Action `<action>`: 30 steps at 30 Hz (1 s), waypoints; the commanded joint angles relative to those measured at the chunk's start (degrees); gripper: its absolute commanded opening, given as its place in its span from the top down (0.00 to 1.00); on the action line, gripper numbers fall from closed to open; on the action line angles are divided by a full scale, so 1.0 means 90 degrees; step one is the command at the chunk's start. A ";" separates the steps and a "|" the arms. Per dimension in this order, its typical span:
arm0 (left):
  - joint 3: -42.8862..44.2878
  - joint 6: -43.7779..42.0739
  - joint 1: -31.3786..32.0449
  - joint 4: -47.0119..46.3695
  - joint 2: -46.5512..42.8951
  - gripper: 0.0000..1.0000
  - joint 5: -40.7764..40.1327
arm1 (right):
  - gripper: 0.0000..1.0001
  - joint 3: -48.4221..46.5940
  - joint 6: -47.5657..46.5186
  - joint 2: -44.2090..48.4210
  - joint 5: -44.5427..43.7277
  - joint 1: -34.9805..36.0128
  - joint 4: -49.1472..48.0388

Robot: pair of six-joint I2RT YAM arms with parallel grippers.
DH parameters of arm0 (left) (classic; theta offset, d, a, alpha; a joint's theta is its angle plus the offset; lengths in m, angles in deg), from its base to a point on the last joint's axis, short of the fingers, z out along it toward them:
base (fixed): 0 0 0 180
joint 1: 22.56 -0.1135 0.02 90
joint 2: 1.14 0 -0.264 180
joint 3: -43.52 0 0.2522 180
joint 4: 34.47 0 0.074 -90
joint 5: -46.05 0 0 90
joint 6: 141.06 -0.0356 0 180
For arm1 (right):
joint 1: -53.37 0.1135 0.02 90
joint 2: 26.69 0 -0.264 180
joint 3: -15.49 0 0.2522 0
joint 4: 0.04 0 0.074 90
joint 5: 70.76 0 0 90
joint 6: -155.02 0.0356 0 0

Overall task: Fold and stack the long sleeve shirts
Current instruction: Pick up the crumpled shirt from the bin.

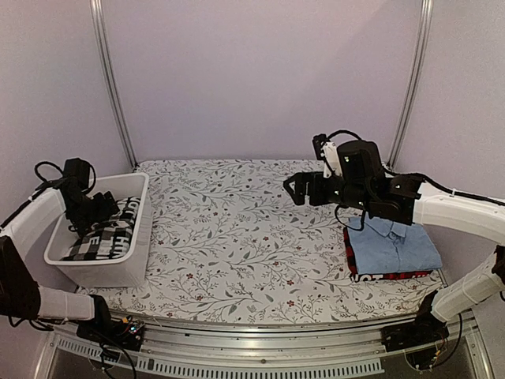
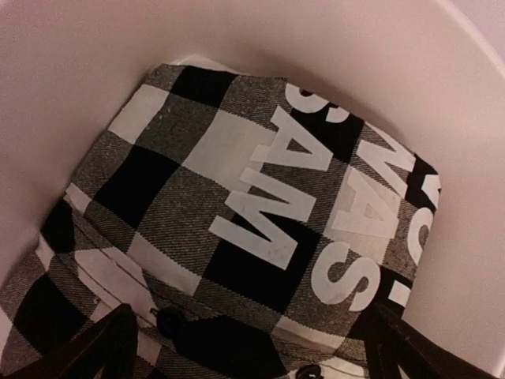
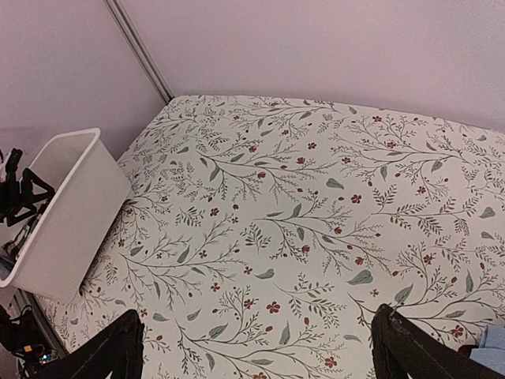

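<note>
A black-and-white checked shirt [image 1: 106, 237] with white lettering lies crumpled in the white tub [image 1: 144, 225]. My left gripper [image 1: 99, 209] hangs open just above it inside the tub. In the left wrist view the checked shirt [image 2: 237, 229] fills the middle and lower part of the frame, and the left gripper [image 2: 252, 355] has nothing between its spread fingers. At the right, a folded light blue collared shirt [image 1: 394, 245] lies on a folded red-and-black shirt [image 1: 387, 276]. My right gripper [image 1: 304, 189] is raised over the table, left of that stack, open and holding nothing.
The flowered tablecloth [image 1: 237, 229] covers the table between tub and stack. In the right wrist view the tub [image 3: 63, 213] stands at the left edge and a corner of the blue shirt [image 3: 491, 343] shows at bottom right. Metal frame posts [image 1: 114, 87] stand behind.
</note>
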 commanded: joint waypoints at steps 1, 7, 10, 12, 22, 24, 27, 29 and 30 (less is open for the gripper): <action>-0.0318 -0.0068 -0.0176 -0.0583 0.0197 0.00 0.0702 | 0.01 0.0231 0.0094 0.0173 0.0053 0.0008 -0.0071; -0.0390 -0.0043 -0.0190 -0.0702 0.0383 0.37 0.0710 | 0.01 0.0319 0.0118 0.0267 0.0042 0.0008 -0.0110; -0.0376 -0.0047 -0.0188 -0.0686 0.0364 0.63 0.0715 | 0.01 0.0311 0.0117 0.0258 0.0043 0.0009 -0.0112; -0.0376 -0.0061 -0.0184 -0.0691 0.0323 0.77 0.0715 | 0.01 0.0319 0.0117 0.0272 0.0037 0.0008 -0.0111; 0.0194 -0.0320 -0.0175 -0.0458 -0.0002 1.00 0.0715 | 0.01 0.0173 0.0039 0.0252 0.0005 0.0009 -0.0025; 0.0486 -0.0401 -0.0158 -0.0350 -0.0135 1.00 0.0657 | 0.01 0.0154 0.0043 0.0250 0.0019 0.0008 -0.0022; 0.1000 -0.0511 -0.0143 -0.0176 -0.0262 1.00 0.0637 | 0.01 0.0101 0.0040 0.0212 0.0039 0.0010 -0.0009; 0.1379 -0.0587 -0.0098 -0.0032 -0.0291 1.00 0.0655 | 0.01 0.0073 0.0039 0.0186 0.0050 0.0008 0.0004; 0.1565 -0.0620 -0.0058 0.0017 -0.0294 1.00 0.0651 | 0.01 0.0048 0.0039 0.0181 0.0048 0.0008 0.0012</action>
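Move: The crumpled shirt lies right under the open left gripper, its middle about 3 cm below the hand point and some 3 cm back, level with it sideways. The bin's right wall stands about 10 cm to that gripper's right, and the bin's far wall roughly 12 cm ahead. From the right gripper, the shirt is about 46 cm to the left, 5 cm back and some 15 cm lower. Sink the open left gripper about 2.5 cm more into the shirt, then hold it nearly still there while the fingers shut fully, pinching up a fold near the buttons. Keep that grip and raise the hand, slowly at first, then quickly, some 8 cm up and a little forward, with the fingertips tilting outward about 10 degrees. ##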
